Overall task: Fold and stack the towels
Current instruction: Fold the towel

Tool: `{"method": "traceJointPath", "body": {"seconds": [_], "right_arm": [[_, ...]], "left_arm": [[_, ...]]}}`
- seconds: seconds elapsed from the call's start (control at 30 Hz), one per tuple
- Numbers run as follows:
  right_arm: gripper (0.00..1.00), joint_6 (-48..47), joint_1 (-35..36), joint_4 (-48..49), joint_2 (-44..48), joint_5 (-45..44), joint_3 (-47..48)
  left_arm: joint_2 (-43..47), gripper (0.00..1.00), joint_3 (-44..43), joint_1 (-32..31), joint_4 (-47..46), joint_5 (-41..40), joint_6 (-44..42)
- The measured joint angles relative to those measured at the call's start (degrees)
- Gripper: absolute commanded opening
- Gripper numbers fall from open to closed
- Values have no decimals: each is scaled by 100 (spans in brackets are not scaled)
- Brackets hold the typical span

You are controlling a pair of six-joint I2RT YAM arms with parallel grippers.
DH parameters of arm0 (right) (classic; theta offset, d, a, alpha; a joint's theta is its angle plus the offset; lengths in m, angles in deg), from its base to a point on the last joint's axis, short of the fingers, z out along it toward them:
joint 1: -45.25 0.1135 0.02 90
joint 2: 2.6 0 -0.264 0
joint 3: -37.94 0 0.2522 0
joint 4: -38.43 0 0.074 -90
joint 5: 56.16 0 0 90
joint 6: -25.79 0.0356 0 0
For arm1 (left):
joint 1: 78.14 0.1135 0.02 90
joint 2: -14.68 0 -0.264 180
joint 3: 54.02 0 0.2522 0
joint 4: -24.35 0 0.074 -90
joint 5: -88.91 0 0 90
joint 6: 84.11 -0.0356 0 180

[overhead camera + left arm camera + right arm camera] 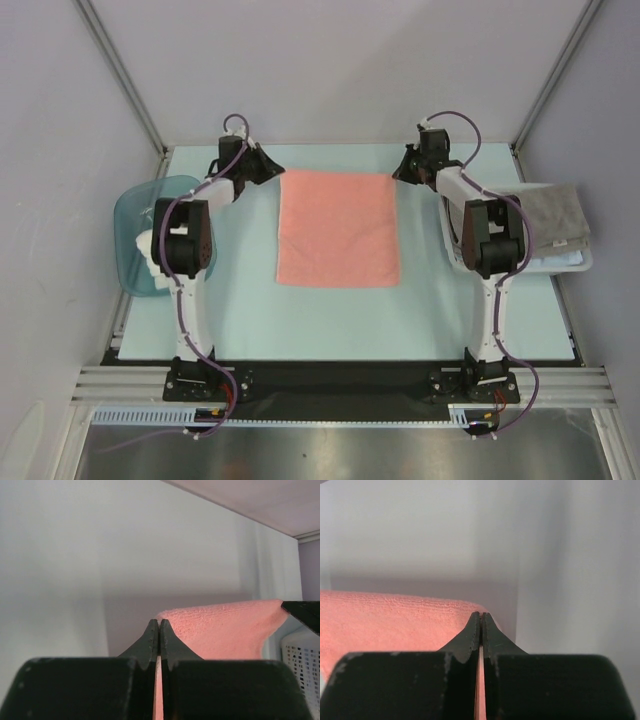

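Observation:
A salmon-pink towel [337, 228] is spread out over the middle of the table, its far edge held up by both grippers. My left gripper [272, 170] is shut on its far left corner. In the left wrist view, pink cloth [225, 630] runs between the closed fingers of that gripper [159, 622]. My right gripper [398, 172] is shut on the far right corner, and pink cloth [385, 622] shows in the slit of its jaws [481, 615]. A folded grey towel [555, 212] lies on the white basket at the right, with a light blue towel [562, 258] beneath it. A white towel [143, 245] sits in the blue tub.
The translucent blue tub [150, 200] stands at the table's left edge beside the left arm. The white lattice basket [455, 255] stands at the right edge behind the right arm and also shows in the left wrist view [300, 665]. Grey walls close in the back and sides.

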Motion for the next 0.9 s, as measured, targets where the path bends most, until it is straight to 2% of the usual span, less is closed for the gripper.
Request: {"method": "traceJointPath", "body": {"seconds": [0.2,0.57,0.9], "right_arm": [[0,-11,-2,216,734,0,-691],[0,15,13,459,1971,63,-2186],[0,136,173,417,2841,-4,-3353]], "left_arm": [[632,0,651,0,-229,81,31],[1818,0,2343,-13,-511,70,247],[2702,0,3486,-262,-599,-267,345]]}}
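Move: The pink towel's near edge is where its pinched far edge is being carried. Its near left corner lies about 32 cm back from the left hand, straight behind and some 7 cm lower; the near right corner is about 32 cm straight back from the right hand and 6 cm below. Beside the towel stand a teal bin, about 26 cm left and 17 cm back of the left hand, and a white basket, about 29 cm right and 15 cm back of the right hand. The towel's far edge, still pinched by a corner in each shut gripper, is swept back over the towel towards its near edge by both hands side by side, about 13 cm. They rise first, the left some 2.5 cm and the right 4.5 cm, then sink slightly while drawing back; the wrists barely turn. ##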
